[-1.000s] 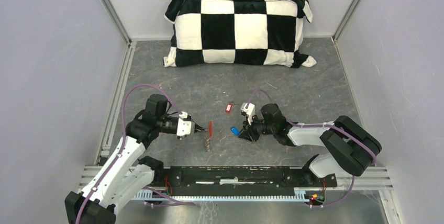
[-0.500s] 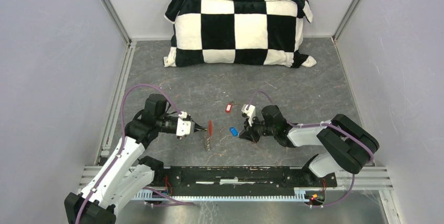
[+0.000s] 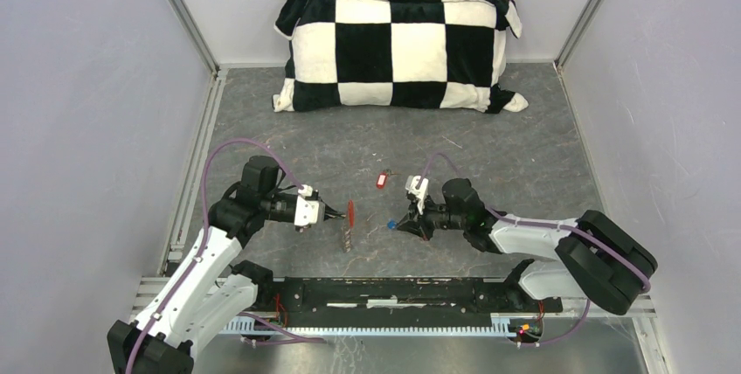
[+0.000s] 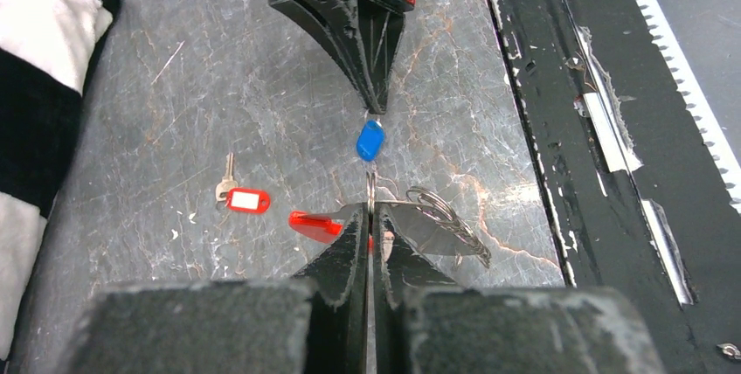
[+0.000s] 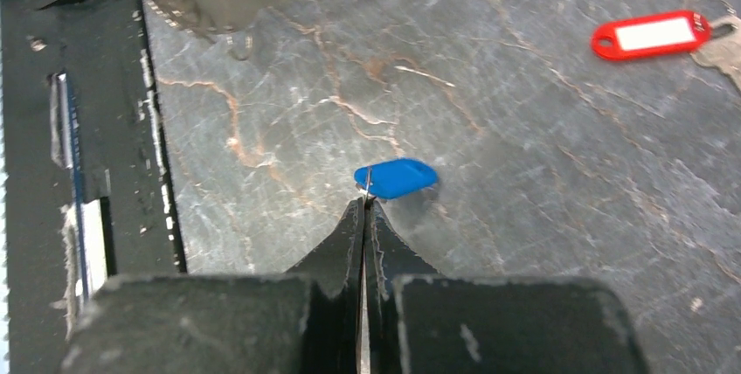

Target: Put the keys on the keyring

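Note:
My left gripper (image 4: pixel 370 217) is shut on a thin silver keyring (image 4: pixel 370 192), seen edge-on, with a red tag (image 4: pixel 313 225) and a steel chain (image 4: pixel 447 221) hanging from it. From above, the left gripper (image 3: pixel 336 213) sits left of centre. Facing it, my right gripper (image 5: pixel 364 205) is shut on the small metal end of a blue tag (image 5: pixel 398 177); its key is hidden between the fingers. In the top view the right gripper (image 3: pixel 399 225) holds the blue tag (image 3: pixel 391 225) low over the floor. Another key (image 4: pixel 226 185) with a red-and-white tag (image 4: pixel 244 201) lies loose farther back.
A black-and-white checked pillow (image 3: pixel 398 46) lies against the back wall. A black rail (image 3: pixel 402 291) with the arm bases runs along the near edge. Grey walls close in both sides.
The right gripper's jaws have shut on the blue tag's metal end, and its arm has shifted slightly. The left gripper has held still with the keyring.

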Robot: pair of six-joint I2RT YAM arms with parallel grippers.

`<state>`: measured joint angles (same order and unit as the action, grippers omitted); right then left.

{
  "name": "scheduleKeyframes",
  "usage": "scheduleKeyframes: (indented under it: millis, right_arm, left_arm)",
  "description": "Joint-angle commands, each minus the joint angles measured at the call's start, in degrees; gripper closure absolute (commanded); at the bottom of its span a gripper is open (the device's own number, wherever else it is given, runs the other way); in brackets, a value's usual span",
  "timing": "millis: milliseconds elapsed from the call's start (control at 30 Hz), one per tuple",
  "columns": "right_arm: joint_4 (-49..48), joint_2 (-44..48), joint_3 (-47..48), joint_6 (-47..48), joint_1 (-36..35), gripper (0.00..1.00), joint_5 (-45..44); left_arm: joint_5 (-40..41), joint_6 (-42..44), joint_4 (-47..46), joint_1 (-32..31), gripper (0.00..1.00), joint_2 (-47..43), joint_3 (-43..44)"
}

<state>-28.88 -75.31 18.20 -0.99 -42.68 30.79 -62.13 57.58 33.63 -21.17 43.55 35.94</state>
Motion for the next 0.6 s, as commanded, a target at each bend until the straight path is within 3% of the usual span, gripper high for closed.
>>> scheduleKeyframes:
  millis: [0,333,433,567]
  right_arm:
    - [1.9,4.0,1.8,2.8,-2.9,1.00,-0.5]
    - [3.3,8.0,6.4,2.0,-5.2,1.00,5.6]
    - [5.3,9.8,8.8,5.6,-5.8,1.00,9.2]
    - [12.5,11.0,14.5,11.3,-7.7,1.00,7.4]
  left_arm:
    - [-2.9,2.2,1.6,0.3,0.98,0.9,3.6]
    - [-4.3,5.7,5.6,0.3,0.98,1.0,4.8]
    - [-5.2,8.4,8.6,0.3,0.98,1.6,5.6]
    - [-6.7,13.3,12.5,0.3,0.98,2.8,6.8]
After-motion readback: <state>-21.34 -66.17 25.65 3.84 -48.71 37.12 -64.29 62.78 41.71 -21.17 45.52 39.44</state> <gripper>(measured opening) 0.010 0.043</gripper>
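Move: The blue key tag hangs just past the right fingertips, already pinched by its end. The keyring it is taken to dangles from the left fingers, about 11 cm to the right hand's left, 5 cm back and some 11 cm higher; the left fingertips are about 12 cm left, 3 cm back and 13 cm up. The red tag with its key lies 12 cm ahead, 3 cm left and 4 cm below. From the left hand, the blue tag is 10 cm right, 3 cm ahead and 14 cm down. The blue key tag, still pinched in the right fingers, is carried up about 8 cm while travelling some 4 cm left and 3 cm back, towards the hanging keyring. It draws back first, then climbs ever faster; the right wrist swings counter-clockwise and levels the fingers by roughly 15 degrees in all. The left hand keeps its hold on the keyring and eases back about a centimetre. ##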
